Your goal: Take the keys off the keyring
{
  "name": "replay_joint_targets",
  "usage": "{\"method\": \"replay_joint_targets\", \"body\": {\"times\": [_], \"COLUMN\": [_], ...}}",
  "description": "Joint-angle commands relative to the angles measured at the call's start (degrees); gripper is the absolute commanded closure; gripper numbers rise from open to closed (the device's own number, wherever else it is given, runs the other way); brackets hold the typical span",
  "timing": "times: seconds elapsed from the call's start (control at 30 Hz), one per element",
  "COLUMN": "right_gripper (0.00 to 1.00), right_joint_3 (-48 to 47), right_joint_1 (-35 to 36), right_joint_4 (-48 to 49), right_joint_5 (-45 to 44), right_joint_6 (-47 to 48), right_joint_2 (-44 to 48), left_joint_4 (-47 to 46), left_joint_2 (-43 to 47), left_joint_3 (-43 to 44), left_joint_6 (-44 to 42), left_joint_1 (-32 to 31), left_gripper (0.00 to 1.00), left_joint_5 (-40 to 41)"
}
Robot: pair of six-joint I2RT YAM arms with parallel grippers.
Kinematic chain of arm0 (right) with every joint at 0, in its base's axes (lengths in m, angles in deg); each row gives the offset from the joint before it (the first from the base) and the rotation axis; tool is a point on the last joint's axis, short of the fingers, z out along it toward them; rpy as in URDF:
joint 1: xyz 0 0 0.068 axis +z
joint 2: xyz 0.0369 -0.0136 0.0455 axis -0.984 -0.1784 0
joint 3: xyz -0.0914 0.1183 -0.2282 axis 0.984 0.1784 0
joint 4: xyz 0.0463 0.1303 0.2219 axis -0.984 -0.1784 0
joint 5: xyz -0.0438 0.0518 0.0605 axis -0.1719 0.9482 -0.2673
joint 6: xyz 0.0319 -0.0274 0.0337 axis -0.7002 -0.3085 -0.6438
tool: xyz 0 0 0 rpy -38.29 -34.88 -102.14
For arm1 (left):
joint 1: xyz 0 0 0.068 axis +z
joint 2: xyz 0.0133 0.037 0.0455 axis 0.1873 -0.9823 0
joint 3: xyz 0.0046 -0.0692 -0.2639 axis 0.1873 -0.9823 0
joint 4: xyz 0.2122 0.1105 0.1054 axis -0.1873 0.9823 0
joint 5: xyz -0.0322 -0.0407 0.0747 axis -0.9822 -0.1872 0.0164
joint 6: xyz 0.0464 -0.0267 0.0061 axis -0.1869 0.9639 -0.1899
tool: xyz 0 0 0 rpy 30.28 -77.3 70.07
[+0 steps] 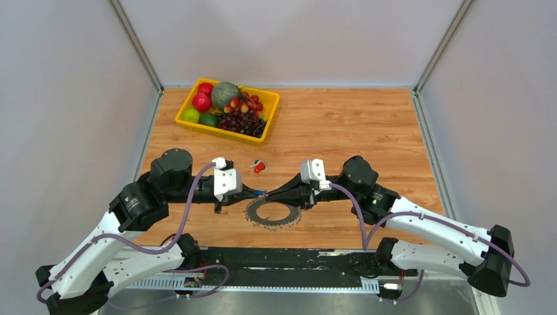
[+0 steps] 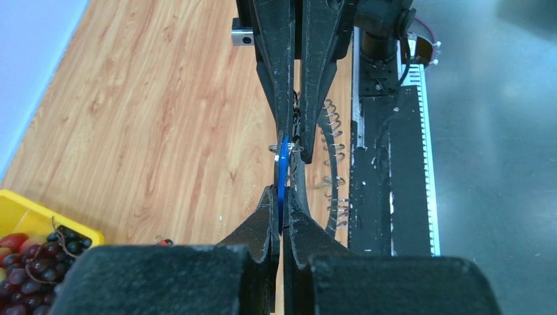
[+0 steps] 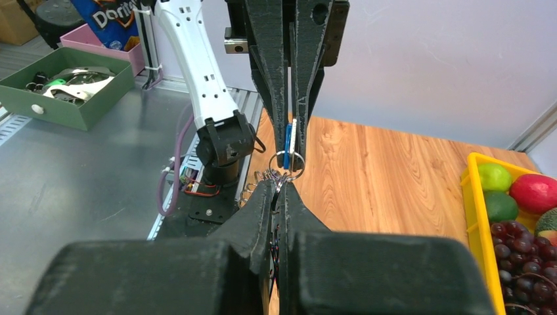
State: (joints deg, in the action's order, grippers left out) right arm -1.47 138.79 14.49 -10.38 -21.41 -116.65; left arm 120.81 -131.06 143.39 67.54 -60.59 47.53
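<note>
A blue-headed key [image 1: 261,193] is stretched between my two grippers above the table's near middle. My left gripper [image 1: 251,192] is shut on its blue head [image 2: 283,164]. Facing it tip to tip, my right gripper [image 1: 270,194] is shut on the keyring beside a small silvery split ring [image 3: 287,161] at the key's end. The keyring's large loop [image 1: 272,213], edged with wire coils [image 2: 332,164], hangs below the right fingers. In the right wrist view the left gripper [image 3: 289,128] comes down from above with the key [image 3: 288,141]. A red-headed key [image 1: 259,167] lies loose on the wood.
A yellow fruit tray [image 1: 217,130] with apples, limes, a melon and grapes stands at the back left. The arms' black mounting plate [image 1: 282,259] runs along the near edge. Off the table, a green box [image 3: 66,98] sits on the grey bench.
</note>
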Motion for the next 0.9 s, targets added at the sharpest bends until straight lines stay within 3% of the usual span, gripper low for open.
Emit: {"method": "replay_joint_targets", "body": {"times": [0.0, 0.27, 0.87], "right_gripper": [1.00, 1.00, 1.00], "right_joint_3": [-0.6, 6.6, 2.4], "right_joint_1": [0.1, 0.1, 0.7], "right_joint_4": [2.6, 16.6, 15.9], "right_joint_5": [-3.5, -10.5, -22.5], "right_joint_6": [-1.3, -8.0, -19.2], "right_joint_2": [2.7, 7.3, 1.1], "left_joint_4": [-1.9, -3.7, -7.6], "left_joint_2": [1.9, 3.5, -0.2], "left_joint_3": [-0.5, -5.3, -8.0], "left_joint_6": [-0.8, 1.5, 2.7], "left_joint_1": [-0.1, -0.1, -0.4], "left_gripper": [1.00, 1.00, 1.00], "left_joint_5": [0.9, 0.9, -0.6]}}
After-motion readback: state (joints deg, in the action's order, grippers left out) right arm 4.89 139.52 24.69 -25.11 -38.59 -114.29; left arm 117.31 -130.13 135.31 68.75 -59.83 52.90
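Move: The left fingers already pinch the blue key and the right fingers the small rings; the key lies about 3 cm to the right hand's left, level with it, with the linking small ring roughly 3 cm to the left hand's right. The toothed keyring disc hangs about 3 cm back of and 5 cm below the right hand. The red key fob lies on the table roughly 18 cm ahead of the left hand, 1 cm to its left and 30 cm below. Keeping its pinch on the blue key, the left hand sinks about 4.5 cm and works some 2 cm forward, down and away from the right hand's level. The right hand, shut on the small rings, first tugs nearly 2 cm to the right and a little up, away from the key, then swings about 2 cm forward, easing back left and down while rolling some 15 degrees about its fingers and turning roughly 10 degrees clockwise. ##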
